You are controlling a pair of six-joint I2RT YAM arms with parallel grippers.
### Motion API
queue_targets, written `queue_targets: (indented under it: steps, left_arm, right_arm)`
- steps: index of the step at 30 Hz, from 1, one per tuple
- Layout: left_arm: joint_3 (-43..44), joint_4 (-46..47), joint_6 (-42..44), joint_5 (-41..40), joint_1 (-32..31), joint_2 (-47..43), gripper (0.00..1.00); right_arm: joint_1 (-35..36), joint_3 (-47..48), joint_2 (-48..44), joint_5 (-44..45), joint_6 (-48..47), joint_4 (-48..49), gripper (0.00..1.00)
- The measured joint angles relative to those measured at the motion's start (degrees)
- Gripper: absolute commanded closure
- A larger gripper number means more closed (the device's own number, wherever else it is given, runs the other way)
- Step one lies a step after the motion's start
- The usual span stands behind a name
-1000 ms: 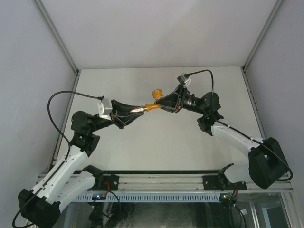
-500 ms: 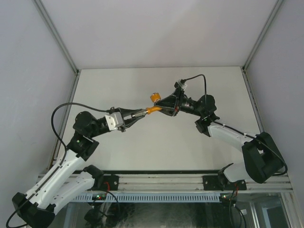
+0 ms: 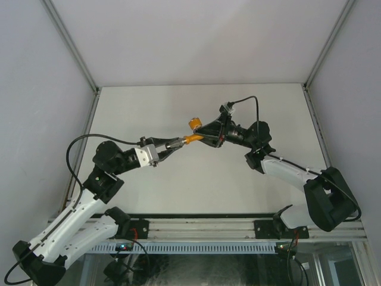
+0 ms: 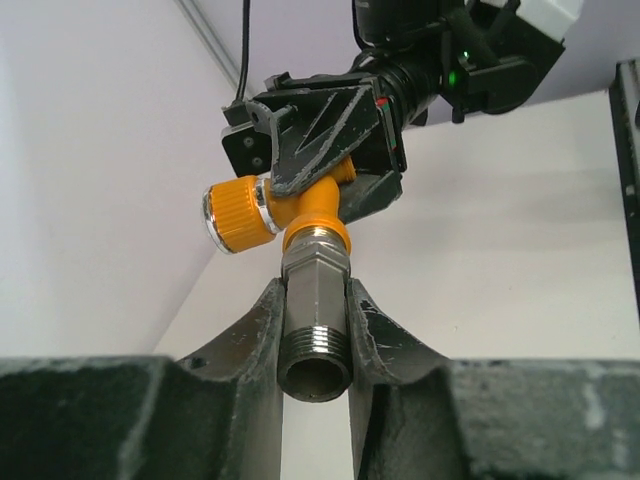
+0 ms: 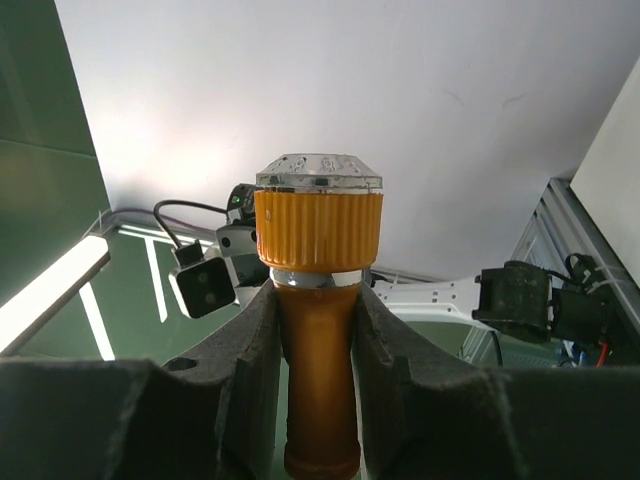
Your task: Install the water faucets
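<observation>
The orange-yellow water faucet (image 3: 191,137) hangs in mid-air over the middle of the table. Its ribbed knob (image 3: 194,124) points toward the back. My right gripper (image 3: 206,134) is shut on the faucet's body (image 5: 318,330), just below the knob (image 5: 318,225). My left gripper (image 3: 171,145) is shut on a grey metal pipe fitting (image 4: 315,320). The fitting's hexagonal end meets the faucet's end (image 4: 317,215), and its threaded open end faces the left wrist camera. How deep the two are joined is hidden.
The white table (image 3: 196,185) lies below both arms. Grey walls with aluminium corner posts (image 3: 71,50) enclose it at the back and sides. The arm bases sit on a rail (image 3: 202,229) at the near edge. A black cable (image 3: 80,149) loops off the left arm.
My left wrist has rolled, so its white camera block swung from the top to the side and the forearm dropped lower. The right wrist turned a little. The faucet and fitting stay together.
</observation>
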Motion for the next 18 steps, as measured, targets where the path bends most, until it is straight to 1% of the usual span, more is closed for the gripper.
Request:
queue_targets:
  steps: [1,2,3,9,11,15,18]
  left_arm:
    - [0.0,0.7,-1.3,-0.2,0.0,0.0,0.65]
    - [-0.1,1.4,-2.5,-0.3,0.0,-0.1,0.6]
    - [-0.2,2.0,-3.7,-0.5,0.0,-0.3,0.59]
    - [-0.2,5.1,-8.4,-1.2,0.0,-0.7,0.55]
    - [-0.2,5.4,-9.2,-1.5,0.0,-0.6,0.48]
    - [-0.2,6.0,-11.0,-1.7,0.0,-0.6,0.27]
    - [-0.2,6.6,-13.8,-1.9,0.0,-0.6,0.21]
  right_arm:
    - [0.1,0.0,-0.3,0.3,-0.3,0.1,1.0]
    - [0.1,0.0,-0.8,0.7,-0.6,0.2,1.0]
    - [0.1,0.0,-1.1,0.7,-1.0,0.5,1.0]
    - [0.4,-0.3,-1.4,1.0,-2.4,0.9,1.0]
    - [0.4,-0.5,-1.4,1.3,-2.6,0.8,1.0]
    - [0.4,-1.3,-1.4,2.1,-3.4,0.8,1.0]
    - [0.4,-1.6,-1.4,2.6,-4.4,0.7,1.0]
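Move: The metal fitting, already joined to the faucet, is pinched in the left hand, its middle about 1 cm to the right of that hand point and level with it. The faucet's middle lies some 8 cm to the left hand's right and 3 cm forward, about 1 cm higher; its orange knob is about 8 cm right and 8 cm forward. From the right hand, which grips the faucet body, the fitting is roughly 9 cm left, 3 cm back and 1 cm lower. The left fingers let go of the metal fitting and spread wide on both sides of it, while the left hand rises about 2.5 cm and rolls some 10 degrees about its own pointing line, counter-clockwise as seen from behind that hand. The right hand keeps its closed grip on the faucet body and stays almost in place, rising about 1 cm and sinking back with a slight tilt of the wrist. ##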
